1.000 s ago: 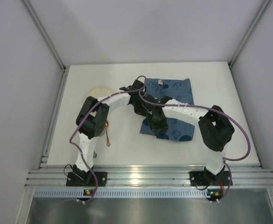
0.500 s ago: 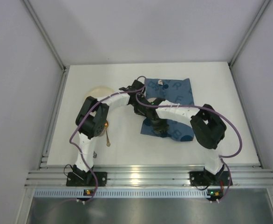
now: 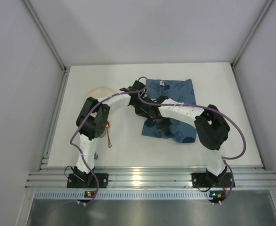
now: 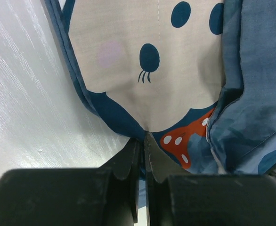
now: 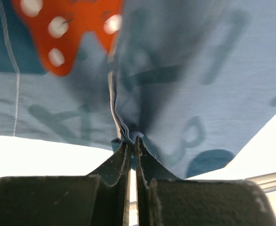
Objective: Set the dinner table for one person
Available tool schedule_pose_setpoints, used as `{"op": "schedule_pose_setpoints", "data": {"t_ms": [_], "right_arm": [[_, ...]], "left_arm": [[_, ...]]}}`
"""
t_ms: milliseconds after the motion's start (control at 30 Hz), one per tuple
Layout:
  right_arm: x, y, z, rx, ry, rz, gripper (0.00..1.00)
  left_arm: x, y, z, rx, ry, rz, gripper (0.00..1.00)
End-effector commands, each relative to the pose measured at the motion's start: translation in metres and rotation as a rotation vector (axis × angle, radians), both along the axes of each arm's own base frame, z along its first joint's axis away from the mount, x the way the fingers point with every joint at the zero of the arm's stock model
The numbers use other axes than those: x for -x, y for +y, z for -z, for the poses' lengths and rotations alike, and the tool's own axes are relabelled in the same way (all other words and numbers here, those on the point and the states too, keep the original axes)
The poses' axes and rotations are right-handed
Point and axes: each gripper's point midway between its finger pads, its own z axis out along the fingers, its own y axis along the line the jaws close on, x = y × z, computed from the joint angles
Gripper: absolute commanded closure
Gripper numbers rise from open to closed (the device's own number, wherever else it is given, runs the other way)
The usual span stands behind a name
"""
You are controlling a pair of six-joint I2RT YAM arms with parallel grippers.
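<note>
The blue cartoon-print cloth mat lies rumpled on the white dinner table, right of centre. My left gripper is shut on the mat's left edge; in the left wrist view its tips pinch the dark blue hem of the mat. My right gripper is shut on the mat's near edge; in the right wrist view its tips clamp a folded layer of the mat, which hangs lifted over the table.
A cream plate sits at the left, partly hidden by my left arm. A gold spoon lies near my left elbow. Grey walls enclose the table on three sides, and a metal rail runs along its near edge.
My right arm's elbow has swung inward and its gripper has shifted slightly with the mat's near edge. The left arm has stayed in place.
</note>
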Motion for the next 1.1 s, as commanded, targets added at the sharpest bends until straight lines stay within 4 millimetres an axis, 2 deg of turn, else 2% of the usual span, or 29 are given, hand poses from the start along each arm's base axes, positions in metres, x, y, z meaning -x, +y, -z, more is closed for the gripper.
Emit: {"op": "schedule_pose_setpoints", "data": {"t_ms": [0,33,67,133,167,233,267,333,367,400,433,467,533,567,667,767,833,933,1000,1067], "right_arm": [[-0.039,-0.021,-0.065,-0.104,-0.131,0.072,1.00],[-0.047,-0.029,-0.075,-0.124,-0.146,0.098,1.00],[-0.063,-0.053,-0.096,-0.141,-0.185,0.147,1.00],[-0.077,-0.083,-0.118,-0.144,-0.231,0.203,1.00],[-0.085,-0.118,-0.134,-0.142,-0.263,0.269,1.00],[-0.090,-0.153,-0.149,-0.149,-0.301,0.345,1.00],[-0.084,-0.188,-0.152,-0.139,-0.310,0.429,1.00],[-0.073,-0.216,-0.147,-0.147,-0.305,0.509,1.00],[-0.053,-0.242,-0.136,-0.134,-0.288,0.592,1.00],[-0.046,-0.250,-0.130,-0.135,-0.290,0.626,1.00],[-0.034,-0.267,-0.124,-0.126,-0.286,0.700,1.00],[-0.010,-0.284,-0.112,-0.119,-0.275,0.810,1.00],[0.007,-0.289,-0.098,-0.165,-0.271,0.905,1.00],[0.025,-0.291,-0.082,-0.188,-0.245,0.967,1.00],[0.033,-0.285,-0.058,-0.236,-0.216,0.990,1.00],[0.031,-0.291,-0.044,-0.223,-0.192,1.001,1.00],[0.034,-0.300,-0.043,-0.182,-0.187,1.028,1.00],[0.032,-0.308,-0.045,-0.172,-0.204,1.059,1.00],[0.027,-0.307,-0.042,-0.188,-0.202,1.061,1.00],[0.023,-0.308,-0.034,-0.188,-0.172,1.063,1.00]], "left_arm": [[0.020,0.041,0.038,-0.172,0.086,-0.004,1.00],[0.020,0.042,0.035,-0.174,0.083,-0.007,1.00],[0.018,0.043,0.033,-0.174,0.078,-0.010,1.00],[0.015,0.046,0.028,-0.175,0.070,-0.022,1.00],[0.014,0.048,0.026,-0.177,0.068,-0.028,1.00],[0.011,0.049,0.020,-0.176,0.063,-0.043,1.00],[0.009,0.050,0.018,-0.179,0.057,-0.050,1.00],[0.002,0.050,0.009,-0.176,0.039,-0.067,1.00],[0.002,0.051,0.007,-0.182,0.041,-0.072,1.00],[-0.003,0.052,0.000,-0.188,0.021,-0.087,1.00],[-0.005,0.054,-0.002,-0.199,0.013,-0.095,1.00],[-0.007,0.055,-0.006,-0.205,0.004,-0.103,1.00],[-0.010,0.064,-0.016,-0.247,-0.018,-0.141,1.00],[-0.011,0.067,-0.019,-0.257,-0.022,-0.156,1.00],[-0.011,0.075,-0.027,-0.282,-0.031,-0.198,1.00],[-0.004,0.086,-0.028,-0.324,-0.023,-0.248,1.00],[0.003,0.108,-0.028,-0.410,-0.029,-0.307,1.00],[0.016,0.129,-0.029,-0.461,-0.018,-0.365,1.00],[0.022,0.134,-0.033,-0.456,-0.015,-0.392,1.00],[0.034,0.138,-0.026,-0.459,0.016,-0.409,1.00]]}}
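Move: Both hands already pinch the folded placemat. The right hand, near its close edge, has the bare table it goes for about 30 cm to its right and 5 cm back, some 3 cm lower; the mat's middle lies about 10 cm ahead and 2 cm right. The left hand, on the left edge, goes for bare table about 12 cm left and 2 cm back; from it the spoon lies 19 cm left and 7 cm back, the plate 22 cm left and 8 cm ahead. The right hand, keeping its pinch on the placemat, sweeps its layer fast to the right by about 30 cm, arcing forward and up some 14 cm over the mat before coming back and down to the bare table beyond its right side, while turning about 60 degrees clockwise. The left hand keeps its pinch on the left edge, starts slowly and then draws it left towards the spoon with a slight pull back at the end, its fingers tilting towards straight down. ##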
